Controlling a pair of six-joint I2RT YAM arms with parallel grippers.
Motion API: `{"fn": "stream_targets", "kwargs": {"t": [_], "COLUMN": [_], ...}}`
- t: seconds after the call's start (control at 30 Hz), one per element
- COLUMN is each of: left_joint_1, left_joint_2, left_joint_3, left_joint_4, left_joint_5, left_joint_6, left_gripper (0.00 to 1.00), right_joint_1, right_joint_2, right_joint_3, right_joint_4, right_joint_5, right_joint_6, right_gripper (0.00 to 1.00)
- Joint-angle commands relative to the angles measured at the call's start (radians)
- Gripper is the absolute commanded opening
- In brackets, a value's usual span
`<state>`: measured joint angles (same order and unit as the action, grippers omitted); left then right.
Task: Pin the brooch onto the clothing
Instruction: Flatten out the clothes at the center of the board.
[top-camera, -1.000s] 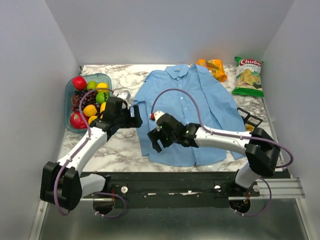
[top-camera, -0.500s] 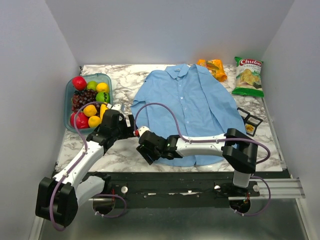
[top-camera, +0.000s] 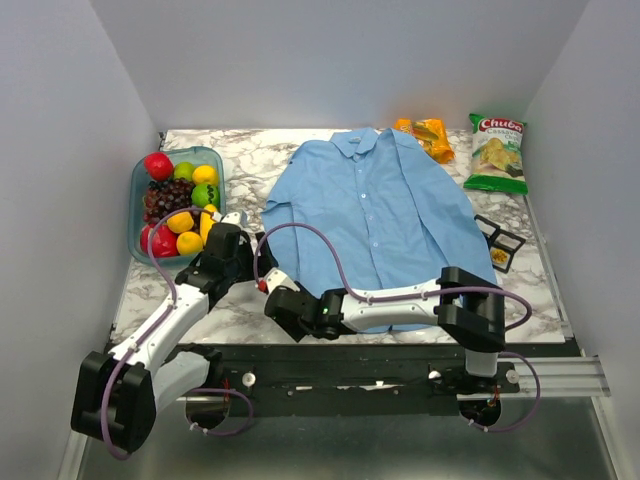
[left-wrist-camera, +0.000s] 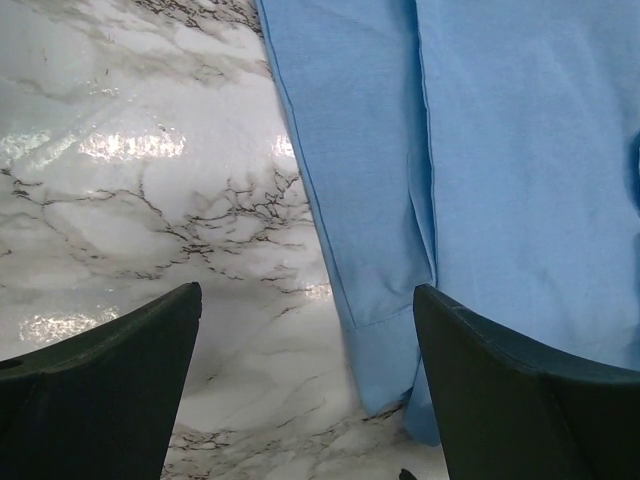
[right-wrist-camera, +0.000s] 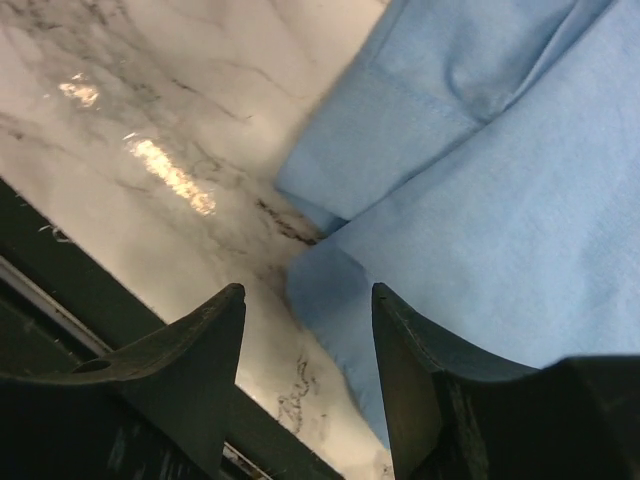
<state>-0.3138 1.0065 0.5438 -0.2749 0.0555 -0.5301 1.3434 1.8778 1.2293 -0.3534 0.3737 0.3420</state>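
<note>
The clothing, a light blue collared shirt (top-camera: 390, 205), lies flat on the marble table. I cannot make out the brooch for certain: a tiny yellow-orange speck (top-camera: 497, 258) sits in a black tray at the right. My left gripper (top-camera: 252, 250) (left-wrist-camera: 307, 295) hovers open over bare marble, just left of the shirt's sleeve cuff (left-wrist-camera: 385, 340). My right gripper (top-camera: 283, 312) (right-wrist-camera: 309, 292) hangs low over the shirt's near left hem corner (right-wrist-camera: 330, 290) at the table's front edge. Its jaws stand apart with nothing between them.
A teal plastic basket of fruit stands at the left. A green chip bag (top-camera: 497, 150) and an orange snack packet (top-camera: 427, 135) lie at the back right. Two small black trays (top-camera: 505, 238) sit beside the shirt's right side. A black rail (top-camera: 380, 365) runs along the front edge.
My right arm has swung left and toward the near edge, from over the shirt's left side to its hem corner, its jaws narrowing. My left gripper drew back slightly toward me.
</note>
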Motion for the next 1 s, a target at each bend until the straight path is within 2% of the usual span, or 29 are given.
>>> {"fn": "stream_targets", "kwargs": {"t": [0.0, 0.1, 0.27, 0.6, 0.7, 0.8, 0.87, 0.93, 0.97], "left_joint_1": [0.001, 0.002, 0.005, 0.038, 0.039, 0.039, 0.039, 0.039, 0.039], "left_joint_2": [-0.002, -0.005, -0.012, -0.048, -0.048, -0.043, -0.045, -0.045, -0.045], "left_joint_3": [-0.028, -0.036, -0.041, -0.077, -0.081, -0.082, -0.091, -0.097, -0.108], "left_joint_4": [0.039, 0.042, 0.039, 0.045, 0.043, 0.040, 0.045, 0.049, 0.049], "left_joint_5": [-0.028, -0.028, -0.040, -0.089, -0.091, -0.089, -0.080, -0.068, -0.057], "left_joint_6": [-0.025, -0.027, -0.027, -0.048, -0.050, -0.051, -0.059, -0.065, -0.073], "left_gripper": [0.96, 0.96, 0.96, 0.96, 0.96, 0.95, 0.95, 0.94, 0.93], "right_joint_1": [0.028, 0.030, 0.030, 0.028, 0.026, 0.017, 0.011, 0.007, 0.003], "right_joint_2": [0.021, 0.050, 0.087, 0.127, 0.132, 0.135, 0.136, 0.130, 0.123], "right_joint_3": [0.022, 0.035, 0.064, 0.090, 0.087, 0.075, 0.070, 0.068, 0.067], "right_joint_4": [-0.016, -0.016, -0.032, -0.071, -0.082, -0.084, -0.084, -0.085, -0.081], "right_joint_5": [0.057, 0.050, 0.070, 0.128, 0.134, 0.122, 0.119, 0.117, 0.114], "right_joint_6": [0.006, 0.008, 0.011, 0.057, 0.081, 0.104, 0.115, 0.121, 0.127], "right_gripper": [0.61, 0.60, 0.51, 0.44, 0.36, 0.22, 0.09, 0.01, 0.01]}}
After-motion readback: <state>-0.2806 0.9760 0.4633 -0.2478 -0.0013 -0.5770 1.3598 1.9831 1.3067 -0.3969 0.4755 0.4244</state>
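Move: The shirt's lower left hem corner lies nearly under my right hand, about 1 cm ahead, level sideways and some 2 cm below. The cuff of the left sleeve stands about 4 cm ahead and 1 cm left of this hand, some 2 cm below. The fruit basket is roughly 22 cm ahead of it and 20 cm to its left, at about its height. From my left hand that corner lies around 10 cm back, 4 cm right and 7 cm below. With my right hand I ease back barely 1 cm, then sink about 2 cm to the cloth and edge forward over the hem corner, closing the half-open fingers until they pinch it beside the cuff. My left hand, still wide open and empty, drops about 2 cm and shifts as far left, away from the sleeve, turning slightly counter-clockwise. ##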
